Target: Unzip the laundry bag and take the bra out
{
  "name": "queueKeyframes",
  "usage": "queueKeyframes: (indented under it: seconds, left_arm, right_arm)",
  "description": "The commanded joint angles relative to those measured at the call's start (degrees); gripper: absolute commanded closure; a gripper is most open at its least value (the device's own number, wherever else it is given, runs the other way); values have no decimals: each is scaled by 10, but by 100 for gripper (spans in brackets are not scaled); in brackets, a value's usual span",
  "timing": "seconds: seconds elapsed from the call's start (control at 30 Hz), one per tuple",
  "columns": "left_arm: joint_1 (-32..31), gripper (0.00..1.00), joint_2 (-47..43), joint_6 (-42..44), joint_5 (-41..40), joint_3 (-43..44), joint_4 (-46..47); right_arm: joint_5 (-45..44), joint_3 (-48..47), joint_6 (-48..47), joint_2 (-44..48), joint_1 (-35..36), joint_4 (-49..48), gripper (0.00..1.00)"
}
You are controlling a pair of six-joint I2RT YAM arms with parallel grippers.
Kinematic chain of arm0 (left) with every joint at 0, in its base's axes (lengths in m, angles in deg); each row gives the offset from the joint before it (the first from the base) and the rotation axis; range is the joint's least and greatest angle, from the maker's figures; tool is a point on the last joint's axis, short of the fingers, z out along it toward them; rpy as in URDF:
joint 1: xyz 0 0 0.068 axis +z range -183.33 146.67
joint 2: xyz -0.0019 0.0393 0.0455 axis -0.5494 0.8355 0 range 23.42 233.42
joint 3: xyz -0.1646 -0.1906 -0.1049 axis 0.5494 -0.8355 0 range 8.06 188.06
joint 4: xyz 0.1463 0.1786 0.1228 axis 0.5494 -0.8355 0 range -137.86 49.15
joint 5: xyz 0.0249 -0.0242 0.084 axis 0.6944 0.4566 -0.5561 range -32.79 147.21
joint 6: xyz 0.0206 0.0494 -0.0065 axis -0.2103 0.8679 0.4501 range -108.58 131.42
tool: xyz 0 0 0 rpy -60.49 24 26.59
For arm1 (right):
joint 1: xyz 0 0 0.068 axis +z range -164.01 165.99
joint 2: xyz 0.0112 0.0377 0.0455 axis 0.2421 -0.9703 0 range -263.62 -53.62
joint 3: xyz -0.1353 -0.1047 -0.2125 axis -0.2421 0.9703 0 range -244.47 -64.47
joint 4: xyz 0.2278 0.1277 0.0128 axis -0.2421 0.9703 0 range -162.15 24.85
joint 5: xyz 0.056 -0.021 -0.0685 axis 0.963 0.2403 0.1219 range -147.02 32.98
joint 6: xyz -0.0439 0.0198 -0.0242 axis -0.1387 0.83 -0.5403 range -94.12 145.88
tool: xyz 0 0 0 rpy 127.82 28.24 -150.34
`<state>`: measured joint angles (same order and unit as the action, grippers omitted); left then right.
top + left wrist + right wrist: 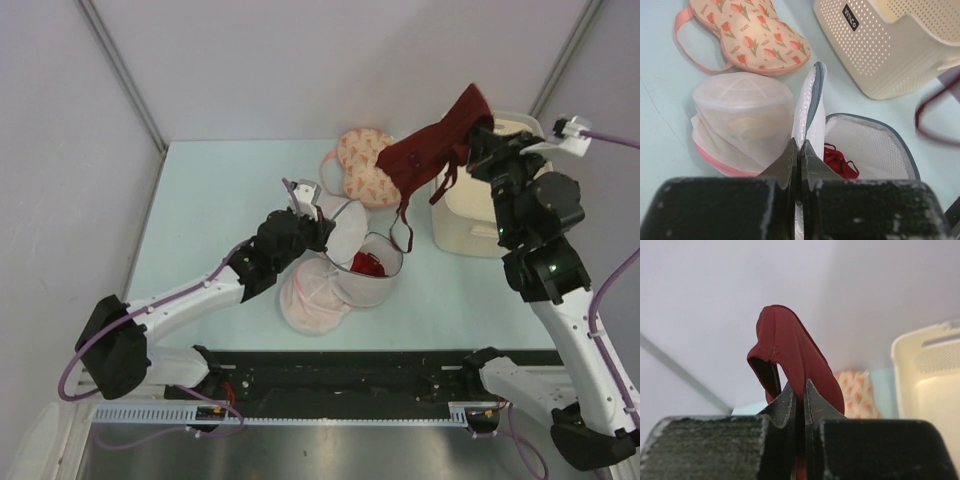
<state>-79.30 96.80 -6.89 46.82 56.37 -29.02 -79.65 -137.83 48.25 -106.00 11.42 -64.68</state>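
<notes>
The laundry bag [378,268] lies unzipped in the middle of the table, its grey-rimmed white mesh lid [810,102] standing upright. My left gripper [800,145] is shut on that lid, and it shows from above [312,228] at the bag's left edge. Some bright red fabric [838,161] lies inside the bag. High at the back right, my right gripper [799,385] is shut on the dark red bra [790,347]. The bra [432,148] hangs in the air left of the gripper [482,135], one thin strap [403,232] dangling over the bag.
A cream perforated basket [468,222] stands at the right, under the right arm. A peach patterned bra [362,165] lies at the back centre. A round mesh pouch with pink trim [740,125] sits left of the bag.
</notes>
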Motion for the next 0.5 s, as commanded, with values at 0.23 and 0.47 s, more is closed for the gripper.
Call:
queueKeyframes:
  seconds: [0.23,0.47]
  left_arm:
    - [-1,100,-1,-9,9,6,-15]
    - [-2,100,2,-16,5,2,-25]
  right_arm:
    - [36,-152,38,-98,-231,-54,100]
    - [69,-168,74,-184,-347,-46,100]
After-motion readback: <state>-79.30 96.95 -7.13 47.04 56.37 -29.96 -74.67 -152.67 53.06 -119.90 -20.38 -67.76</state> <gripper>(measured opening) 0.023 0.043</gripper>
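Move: The right hand holds the dark red bra high up; the cream basket lies about 20 cm ahead of it and 20 cm to its right, some 38 cm lower. The open laundry bag is roughly 16 cm to that hand's left and 3 cm back, 40 cm down, and the floral bra about 35 cm ahead, 8 cm left and 46 cm down. From the left hand the basket is some 25 cm ahead, 45 cm right and 12 cm lower. The right hand keeps its shut grip on the dark red bra and sweeps it quickly to the right, about 16 cm, away from the laundry bag towards the basket's side of the table, drifting forward and rising some 5 cm each, with the climb levelling off at the end. The wrist swings clockwise some 25 degrees as it goes, while the left hand stays practically still, its closed fingers still pinching the zipped edge of the bag's raised lid. ##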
